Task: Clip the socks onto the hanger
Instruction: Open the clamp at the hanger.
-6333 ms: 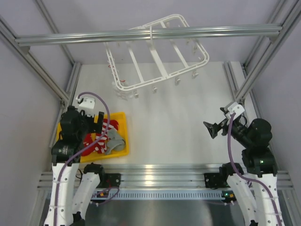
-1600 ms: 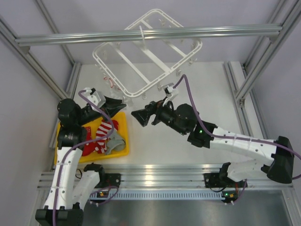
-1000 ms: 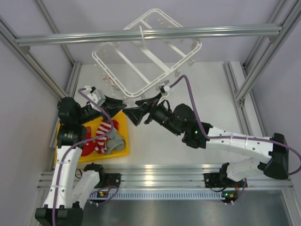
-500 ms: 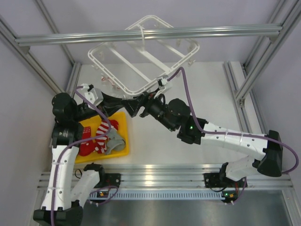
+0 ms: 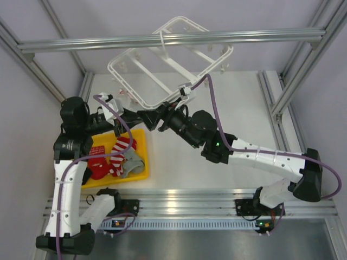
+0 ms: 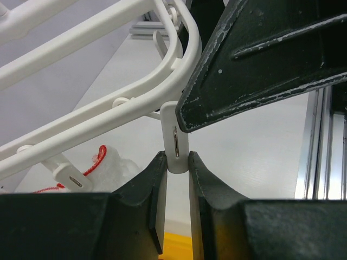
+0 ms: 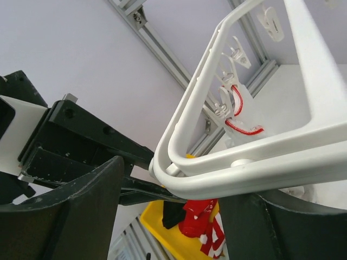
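The white hanger (image 5: 126, 88) hangs tilted under the front beam. In the left wrist view its rail (image 6: 108, 108) carries a dangling clip (image 6: 176, 127), and my left gripper (image 6: 177, 160) is shut on that clip's lower end. My right gripper (image 7: 179, 189) is open, its fingers standing either side of the hanger's near corner (image 7: 179, 162), with a gap on the left side. From above, both grippers meet at that corner, left gripper (image 5: 138, 115) and right gripper (image 5: 150, 119). Red striped socks (image 5: 120, 149) and a grey sock (image 5: 133, 161) lie in the tray.
The yellow tray (image 5: 142, 142) sits at the front left, below the grippers. A pale piece with red edging (image 7: 238, 116) hangs from a farther clip. A grey aluminium beam (image 5: 244, 37) crosses over the hanger. The right arm (image 5: 255, 157) stretches across the table.
The right gripper has moved left to the hanger's near corner and its jaws have narrowed. The left arm has lifted toward the same corner. The hanger has swung slightly.
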`<control>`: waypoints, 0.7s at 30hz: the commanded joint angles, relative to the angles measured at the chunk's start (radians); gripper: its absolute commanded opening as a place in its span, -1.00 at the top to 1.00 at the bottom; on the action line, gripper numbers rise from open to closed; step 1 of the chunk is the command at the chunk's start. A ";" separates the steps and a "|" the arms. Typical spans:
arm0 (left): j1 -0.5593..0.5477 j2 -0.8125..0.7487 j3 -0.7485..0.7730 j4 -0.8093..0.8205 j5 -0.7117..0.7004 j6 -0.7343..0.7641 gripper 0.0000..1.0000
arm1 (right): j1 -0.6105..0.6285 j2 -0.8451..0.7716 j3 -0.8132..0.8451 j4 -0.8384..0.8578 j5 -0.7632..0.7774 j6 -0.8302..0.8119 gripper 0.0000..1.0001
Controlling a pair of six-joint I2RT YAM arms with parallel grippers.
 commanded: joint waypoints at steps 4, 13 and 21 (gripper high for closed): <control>-0.008 0.035 0.121 -0.218 -0.006 0.121 1.00 | -0.022 0.022 0.055 0.023 0.003 0.002 -0.24; -0.011 0.036 0.147 -0.281 -0.039 0.145 1.00 | -0.036 0.034 0.061 0.027 -0.008 0.060 -0.02; -0.014 0.035 0.147 -0.281 -0.066 0.153 1.00 | -0.043 0.051 0.095 -0.019 -0.014 0.094 0.29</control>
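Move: Between the left fingertips, the corner clamp is already pinched by its lower end, its middle about 1 cm above that hand point. From the open right hand this clamp lies roughly 2 cm ahead, 2 cm left and 2 cm lower. The white hanger's corner is about 2 cm ahead, 2 cm left and 1 cm above the right hand. The next clamp, by the red-trimmed sock, is some 7 cm ahead and 2 cm left of the left hand, about level. Easing down, forward and to its left by about 1 cm each way, the right hand brings its parted fingers farther over the clamp's upper part under the hanger corner and steadily narrows them from about two thirds open to well under half. The left hand keeps its pinch on the clamp's lower end, drifting about 1 cm left with a slight turn of some 5 degrees. ##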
